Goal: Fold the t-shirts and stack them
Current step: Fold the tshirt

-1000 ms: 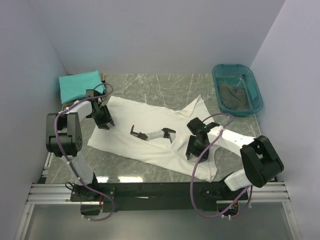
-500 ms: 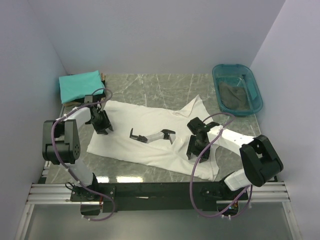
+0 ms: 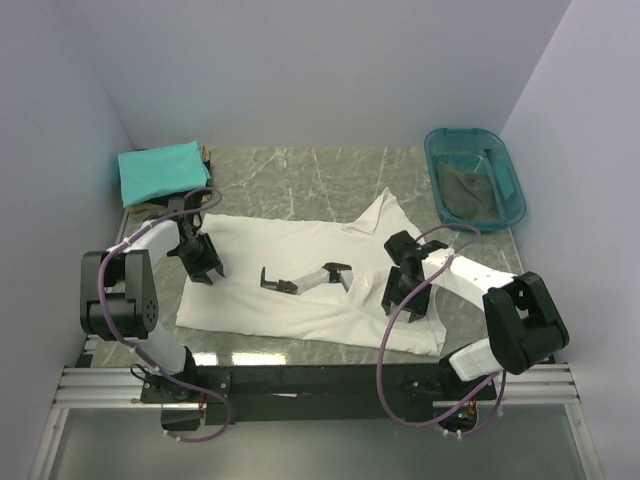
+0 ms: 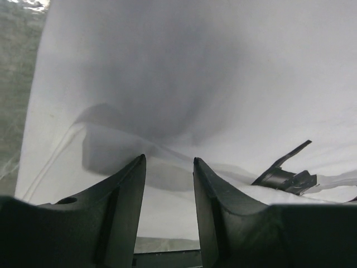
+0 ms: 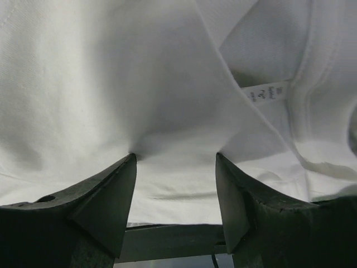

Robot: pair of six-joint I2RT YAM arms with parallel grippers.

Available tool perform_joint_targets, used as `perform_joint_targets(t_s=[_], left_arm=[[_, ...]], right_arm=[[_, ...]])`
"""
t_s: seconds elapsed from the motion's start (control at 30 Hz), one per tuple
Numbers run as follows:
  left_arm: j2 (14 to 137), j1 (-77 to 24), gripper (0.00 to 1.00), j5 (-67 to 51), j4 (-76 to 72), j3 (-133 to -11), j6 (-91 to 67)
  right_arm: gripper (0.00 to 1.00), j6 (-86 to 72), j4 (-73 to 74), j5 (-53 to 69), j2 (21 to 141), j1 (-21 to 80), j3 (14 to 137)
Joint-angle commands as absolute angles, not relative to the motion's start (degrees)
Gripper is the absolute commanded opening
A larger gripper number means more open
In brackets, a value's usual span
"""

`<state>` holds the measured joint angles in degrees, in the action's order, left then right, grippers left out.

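The white t-shirt (image 3: 270,245) lies spread flat on the marble table, its black-and-grey robot-arm print (image 3: 305,278) facing up. My left gripper (image 3: 205,262) is open, with its fingertips down on the shirt's left part (image 4: 168,162); the print shows in the left wrist view (image 4: 284,176). My right gripper (image 3: 400,295) is open, with its tips pressing the cloth near the collar (image 5: 175,157), where a neck label (image 5: 266,92) shows. A folded teal t-shirt (image 3: 158,172) lies at the back left. A dark cloth (image 3: 468,192) lies in the tub.
The translucent teal plastic tub (image 3: 512,180) stands at the back right. Walls close in the table on the left, back and right. The black rail (image 3: 320,380) with both arm bases runs along the near edge.
The left gripper has slid toward the near edge on the white shirt. The shirt has shifted with it, its left part drawn nearer.
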<state>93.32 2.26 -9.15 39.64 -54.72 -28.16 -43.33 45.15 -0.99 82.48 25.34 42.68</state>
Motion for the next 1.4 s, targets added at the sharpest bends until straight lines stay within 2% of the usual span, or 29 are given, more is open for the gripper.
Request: perform_joint_targets(t_s=[0.0, 0.23, 0.43, 0.77, 1.03, 1.37], left_arm=[[89.83, 2.20, 0.46, -8.09, 43.06, -58.61, -27.95], [90.87, 2.11, 0.46, -8.35, 42.98, -67.05, -27.25], [95.18, 2.11, 0.46, -12.30, 39.73, -66.10, -26.98], [97.29, 1.93, 0.46, -11.34, 36.21, -65.12, -25.84], [102.29, 2.02, 0.46, -11.86, 36.04, -74.95, -27.33], [108.89, 2.37, 0.45, -10.11, 35.86, -83.93, -27.77]], right_arm=[[0.66, -41.05, 49.47, -5.36, 79.46, 24.70, 47.09], [0.69, -38.94, 54.58, -8.35, 79.01, 23.65, 55.01], [0.69, -36.39, 50.81, -10.02, 83.40, 18.21, 57.13], [0.69, -33.31, 42.54, -8.17, 92.89, 14.15, 62.75], [0.69, -31.55, 40.08, -7.64, 98.25, 12.75, 76.10], [0.67, -32.87, 38.41, -6.42, 112.57, 11.25, 96.48]])
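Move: The sleeve flap at the shirt's far right lies about 26 cm ahead of my right hand and 4 cm to its left; the teal bin is some 30 cm ahead and 17 cm to its right. The shirt's far left corner is roughly 14 cm straight ahead of my left hand, with the teal stack about 23 cm ahead and 11 cm left. The cloth is only about a centimetre below both hand points. I lift both sets of fingertips off the t-shirt and send the hands forward over it to its far edge, dipping a few centimetres on the way before rising again. My right hand goes farther, about 27 cm to above the sleeve flap, edging right midway; my left covers some 14 cm towards the far left corner. Both tilt their fingertips outward, the right more, and stay part open. ##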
